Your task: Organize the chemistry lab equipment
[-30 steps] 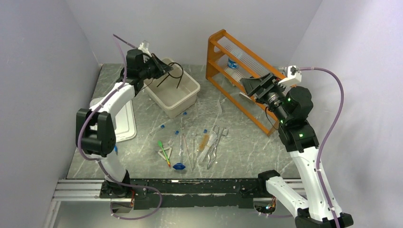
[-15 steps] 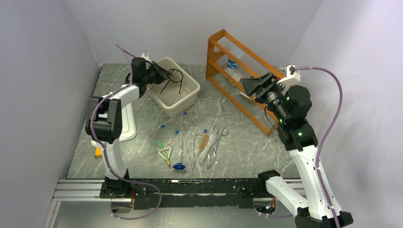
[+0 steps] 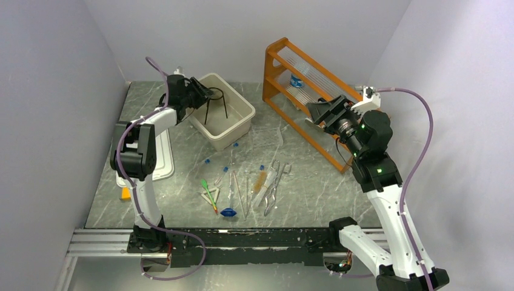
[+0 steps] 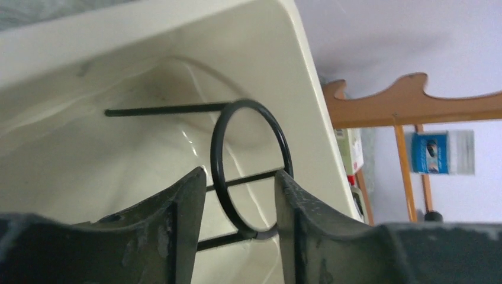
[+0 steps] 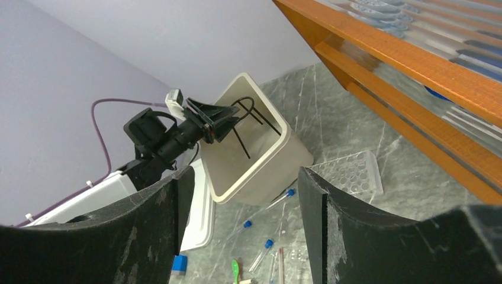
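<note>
The black wire ring stand (image 3: 217, 100) rests inside the cream bin (image 3: 240, 123) at the back left. My left gripper (image 3: 203, 96) hovers at the bin's left rim. Seen from the left wrist, the ring (image 4: 216, 160) lies between the parted fingers of the left gripper (image 4: 238, 175), which is open and no longer pinches it. My right gripper (image 3: 315, 112) hangs open and empty beside the orange shelf. Tweezers (image 3: 273, 182), green droppers (image 3: 209, 193), glass rods (image 3: 242, 194) and blue-capped test tubes (image 3: 209, 162) lie loose mid-table. The clear tube rack (image 3: 267, 136) lies near the bin.
The orange wooden shelf rack (image 3: 303, 91) stands at the back right, close to my right arm. A white lid (image 3: 160, 159) lies left of the bin, with an orange block (image 3: 125, 194) at its near corner. A small blue piece (image 3: 228, 212) sits near the front edge.
My left gripper has lowered the ring stand into the bin and its jaws have parted, letting the stand go. The right arm has barely shifted.
</note>
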`<action>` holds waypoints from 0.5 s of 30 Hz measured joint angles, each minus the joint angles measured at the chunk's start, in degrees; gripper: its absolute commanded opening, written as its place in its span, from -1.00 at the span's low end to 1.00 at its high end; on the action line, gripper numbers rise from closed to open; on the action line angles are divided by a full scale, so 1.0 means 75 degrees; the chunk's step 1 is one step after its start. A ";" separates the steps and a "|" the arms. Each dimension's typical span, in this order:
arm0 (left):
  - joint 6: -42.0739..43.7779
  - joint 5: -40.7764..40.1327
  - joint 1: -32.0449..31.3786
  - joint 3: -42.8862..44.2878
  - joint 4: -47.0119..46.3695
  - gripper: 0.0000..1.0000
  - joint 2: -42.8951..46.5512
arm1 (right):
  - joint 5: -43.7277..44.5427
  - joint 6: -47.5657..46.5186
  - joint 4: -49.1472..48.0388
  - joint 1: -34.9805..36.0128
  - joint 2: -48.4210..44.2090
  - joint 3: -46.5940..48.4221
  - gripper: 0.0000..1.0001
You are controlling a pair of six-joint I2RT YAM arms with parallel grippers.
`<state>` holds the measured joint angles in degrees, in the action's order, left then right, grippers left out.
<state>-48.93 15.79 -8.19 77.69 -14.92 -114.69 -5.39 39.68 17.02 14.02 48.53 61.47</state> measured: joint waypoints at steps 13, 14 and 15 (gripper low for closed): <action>0.1842 -0.1789 0.0012 0.1719 0.2873 0.50 0.0606 | 0.0029 -0.0061 -0.0070 0.0000 0.0052 -0.0157 0.39; 0.2020 -0.1845 0.0012 0.1792 0.3019 0.52 0.0717 | 0.0009 -0.0102 -0.0082 0.0000 0.0070 -0.0157 0.39; 0.2203 -0.1874 0.0015 0.1839 0.3174 0.55 0.0842 | -0.0020 -0.0140 -0.0082 0.0000 0.0090 -0.0157 0.39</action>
<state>-32.40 1.74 -8.08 91.48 8.88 -108.38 -5.54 38.63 16.40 14.02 49.21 60.29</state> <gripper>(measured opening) 0.748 0.689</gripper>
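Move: The black ring stand is inside the beige bin, its ring still between the left hand's half-open fingertips; its middle lies about 3 cm right, 2 cm ahead and 6 cm below. The bin's middle is about 4 cm back, 3 cm right and 8 cm down; the clear well plate lies some 19 cm right and 13 cm back, 13 cm down. From the right hand, the stand is roughly 26 cm ahead, 29 cm left and 29 cm below. The ring stand is left in the beige bin: its ring comes free of the left fingers as they spread from half open to about three-quarters. The left hand first shifts left, then climbs steeply away from the stand, ending around 7 cm higher and 5 cm farther left, while rolling some 20 degrees with its left side rising. ##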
